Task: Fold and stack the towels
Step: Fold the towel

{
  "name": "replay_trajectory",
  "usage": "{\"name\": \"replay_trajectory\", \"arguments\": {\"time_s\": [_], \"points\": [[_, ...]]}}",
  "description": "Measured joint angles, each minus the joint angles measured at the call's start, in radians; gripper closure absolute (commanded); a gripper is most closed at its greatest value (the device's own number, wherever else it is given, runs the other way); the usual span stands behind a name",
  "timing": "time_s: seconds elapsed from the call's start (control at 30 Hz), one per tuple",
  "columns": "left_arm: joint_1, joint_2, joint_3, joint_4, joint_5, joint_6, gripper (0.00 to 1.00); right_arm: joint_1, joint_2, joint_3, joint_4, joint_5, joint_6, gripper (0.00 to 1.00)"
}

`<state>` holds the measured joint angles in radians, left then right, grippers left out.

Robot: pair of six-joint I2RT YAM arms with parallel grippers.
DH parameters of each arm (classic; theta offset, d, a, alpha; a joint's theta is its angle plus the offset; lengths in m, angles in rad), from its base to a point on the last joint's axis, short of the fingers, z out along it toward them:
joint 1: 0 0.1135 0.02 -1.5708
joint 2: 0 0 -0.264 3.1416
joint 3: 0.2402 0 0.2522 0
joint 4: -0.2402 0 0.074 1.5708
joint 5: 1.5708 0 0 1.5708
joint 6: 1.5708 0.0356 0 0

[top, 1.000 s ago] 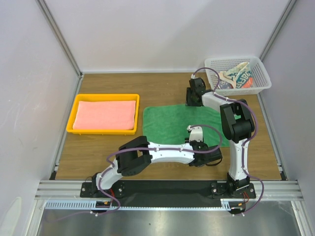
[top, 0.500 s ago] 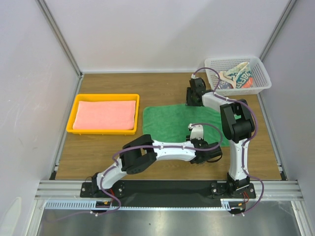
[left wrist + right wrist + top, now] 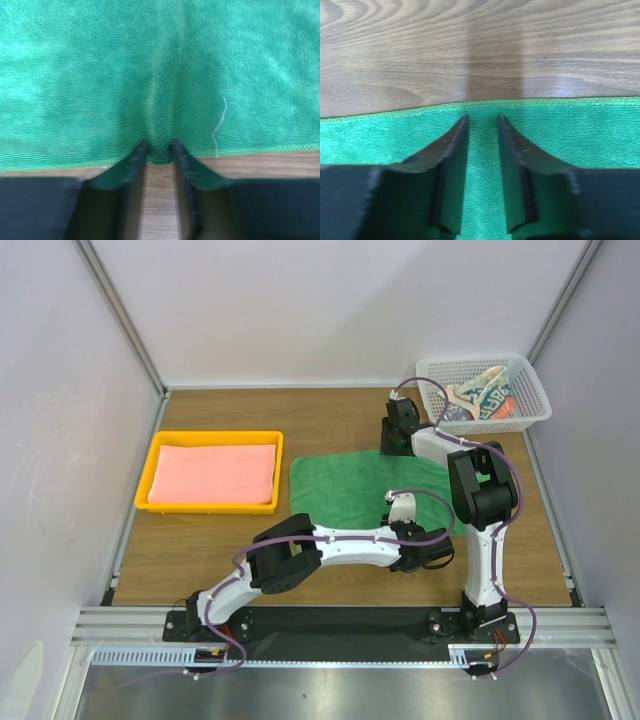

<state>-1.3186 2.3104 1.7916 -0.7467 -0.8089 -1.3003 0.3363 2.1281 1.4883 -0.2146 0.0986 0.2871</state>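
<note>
The green towel (image 3: 340, 490) (image 3: 100, 75) (image 3: 580, 130) lies flat in the middle of the table. My left gripper (image 3: 418, 545) (image 3: 160, 147) is at its near edge, and its tips squeeze a raised ridge of the cloth between them. At the far edge, my right gripper (image 3: 395, 452) (image 3: 482, 119) rests its tips on the towel just inside the hem, a narrow gap between them and flat cloth in it. The salmon-pink towel (image 3: 218, 472) lies folded in the yellow tray (image 3: 150, 502). The patterned towel (image 3: 485, 400) sits crumpled in the white basket (image 3: 535, 405).
The tray stands left of the green towel and the basket at the back right corner. Bare wooden table (image 3: 200, 550) lies near the left arm's base. White walls close in the table on three sides.
The left arm has stretched slightly to the right along the towel's near edge. The right arm has barely moved.
</note>
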Motion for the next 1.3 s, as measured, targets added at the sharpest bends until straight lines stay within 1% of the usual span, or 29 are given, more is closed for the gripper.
{"name": "replay_trajectory", "arguments": {"time_s": [0.07, 0.1, 0.17, 0.4, 0.57, 0.8, 0.97, 1.07, 1.3], "points": [[0.001, 0.002, 0.002, -0.005, 0.0, -0.003, 0.81, -0.003, 0.002, 0.0, 0.002, -0.002, 0.0, 0.83], [0.002, 0.002, 0.002, -0.009, -0.001, -0.002, 0.9, -0.004, 0.003, 0.0, 0.005, -0.002, 0.0, 0.92], [0.003, 0.002, 0.002, -0.017, -0.003, -0.01, 1.0, -0.006, 0.005, 0.0, 0.008, -0.004, 0.002, 1.0], [0.003, -0.004, -0.006, -0.032, -0.022, 0.003, 1.0, -0.006, 0.005, 0.013, -0.01, -0.01, 0.004, 1.0], [0.004, -0.097, -0.101, -0.011, -0.037, 0.114, 1.0, 0.0, 0.005, 0.067, -0.103, -0.037, 0.004, 1.0], [-0.005, -0.384, -0.223, 0.054, -0.068, 0.307, 1.0, 0.018, -0.013, 0.241, -0.248, -0.087, 0.01, 1.0], [-0.047, -0.563, -0.238, 0.064, -0.128, 0.388, 1.0, 0.032, -0.068, 0.356, -0.351, -0.118, 0.042, 1.0], [-0.087, -0.625, -0.238, 0.04, -0.166, 0.414, 1.0, 0.047, -0.093, 0.451, -0.431, -0.123, 0.07, 1.0], [-0.156, -0.706, -0.238, -0.108, -0.233, 0.406, 1.0, 0.111, -0.101, 0.721, -0.614, -0.091, 0.129, 1.0]]}}
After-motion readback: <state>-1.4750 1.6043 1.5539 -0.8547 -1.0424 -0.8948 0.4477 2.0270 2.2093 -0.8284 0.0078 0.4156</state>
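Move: The green towel's near edge, already bunched into a small crease at mid-width, lies right between my left fingertips, about 1 cm below. For my right hand the far edge is about 2 cm ahead and 2 cm down. The towel's left end lies some 24 cm left and 13 cm ahead of my left hand. From my right hand, the white basket sits about 24 cm right and 18 cm ahead, the yellow tray some 43 cm left and 7 cm back. I shut both hands, still part-open, on the green towel, left on its near edge and right on its far edge, pinching the midline. Then I lift both together some 24 cm, fast, swinging them 8 to 10 cm left towards the yellow tray; my left hand also draws back about 5 cm, its fingers tipping up and turning roughly 15 degrees clockwise. ##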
